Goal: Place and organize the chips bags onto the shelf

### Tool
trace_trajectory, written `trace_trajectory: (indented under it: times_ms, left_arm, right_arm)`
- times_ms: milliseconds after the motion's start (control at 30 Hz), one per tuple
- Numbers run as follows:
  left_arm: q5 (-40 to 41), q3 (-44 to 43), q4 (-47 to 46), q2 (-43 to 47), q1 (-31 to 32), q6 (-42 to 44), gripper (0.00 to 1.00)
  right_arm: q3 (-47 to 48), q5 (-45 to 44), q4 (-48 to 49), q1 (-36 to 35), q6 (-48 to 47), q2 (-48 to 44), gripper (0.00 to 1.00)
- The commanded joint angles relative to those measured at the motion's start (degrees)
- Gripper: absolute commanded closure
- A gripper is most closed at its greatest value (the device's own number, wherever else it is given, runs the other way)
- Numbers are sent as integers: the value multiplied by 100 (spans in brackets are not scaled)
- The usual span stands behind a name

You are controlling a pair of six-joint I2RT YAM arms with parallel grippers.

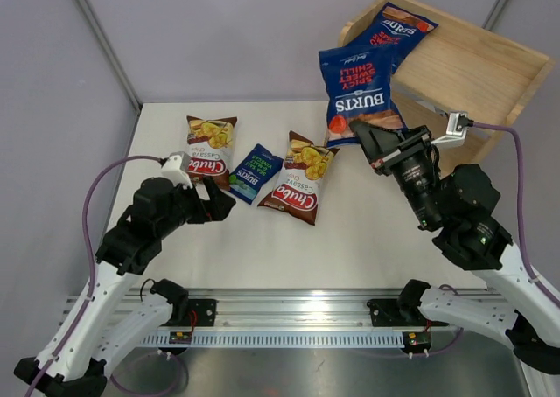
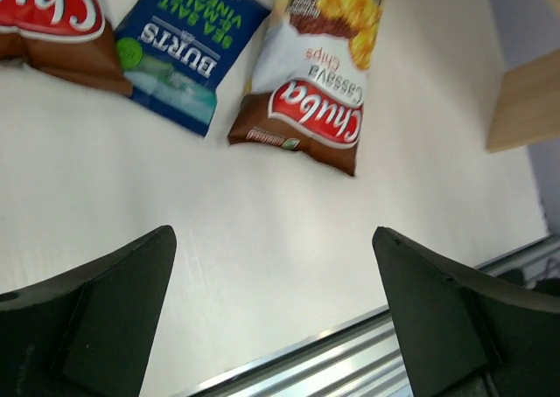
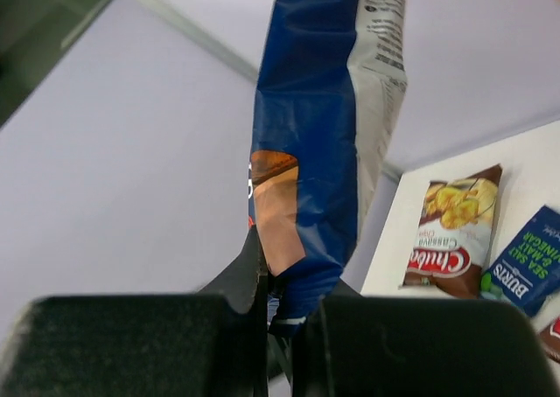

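Observation:
My right gripper (image 1: pixel 360 135) (image 3: pixel 284 318) is shut on the bottom edge of a dark blue, red-accented Burts chips bag (image 1: pixel 357 87) (image 3: pixel 311 126). It holds the bag up beside the front of the light wooden shelf (image 1: pixel 477 65). A second red-accented Burts bag (image 1: pixel 398 25) lies on the shelf. On the table lie two brown-and-white Chuba bags (image 1: pixel 210 145) (image 1: pixel 300 180) with a small green-accented Burts bag (image 1: pixel 256 173) between them. My left gripper (image 1: pixel 220 201) (image 2: pixel 273 309) hovers open just in front of the left Chuba bag (image 2: pixel 48 21), holding nothing.
The shelf sits tilted at the table's far right corner, and its edge (image 2: pixel 525 100) shows in the left wrist view. A metal rail (image 1: pixel 289 314) runs along the near table edge. Grey walls enclose the back and sides.

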State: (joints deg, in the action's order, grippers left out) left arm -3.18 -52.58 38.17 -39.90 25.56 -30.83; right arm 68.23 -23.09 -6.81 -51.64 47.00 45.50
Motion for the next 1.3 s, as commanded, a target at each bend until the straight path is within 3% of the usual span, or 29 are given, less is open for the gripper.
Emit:
trace_trajectory:
  times_ms: [0, 133, 167, 300, 433, 567, 733, 867, 1067, 1267]
  left_arm:
    - [-95, 255, 138, 509, -7, 762, 1]
    - [-8, 564, 199, 834, -7, 912, 1]
    - [-16, 599, 182, 948, 1, 886, 1]
    - [115, 669, 112, 1168, 1, 860, 1]
    - [90, 687, 103, 1204, 10, 868, 1]
    - [151, 696, 111, 1318, 115, 842, 1]
    - [624, 696, 199, 1555, 475, 728, 1]
    - [854, 687, 243, 1652, 897, 649, 1]
    - [1039, 687, 287, 1757, 1039, 587, 1]
    - [995, 687, 270, 1722, 1039, 604, 1]
  right_arm:
    - [647, -1746, -260, -31, 317, 319, 100]
    - [893, -2752, 83, -31, 345, 390, 100]
    - [972, -2901, 309, -31, -3, 442, 100]
    - [1728, -3702, 100, 197, -384, 951, 100]
    - [2061, -3352, -144, 1066, 27, 1110, 100]
    - [2546, -2194, -1267, 2426, 1255, 1689, 100]
    - [2081, -2226, -874, 2825, 1407, 1620, 100]
    - [2072, -859, -1262, 3870, 2389, 1849, 100]
    - [1518, 65, -1042, 4530, 3007, 1971, 100]
    - [1334, 68, -682, 4557, 3034, 2165, 100]
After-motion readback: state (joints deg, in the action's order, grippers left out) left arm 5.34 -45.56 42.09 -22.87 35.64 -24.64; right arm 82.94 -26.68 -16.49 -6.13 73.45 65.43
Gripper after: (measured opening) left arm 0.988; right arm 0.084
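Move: My right hand already grips the second spicy chilli bag. Its place is the bare top board right of the first bag, about 23 cm ahead, 25 cm to my right and 4 cm lower. The first Burts bag lies some 27 cm ahead and 8 cm right, 4 cm lower; the shelf's left side panel stands about 30 cm ahead and 2 cm right. From my empty left hand that place is roughly 22 cm ahead, 54 cm right and 20 cm up. I swing the pinched bag with my right hand to the right and forward, about 26 cm in all, past the first bag, turning clockwise some 45 degrees. I rise about 6 cm on the way, then sink about 8 cm onto the bare right part of the top board, fingers tipping down and kept shut. My open left hand draws back about 5 cm. ##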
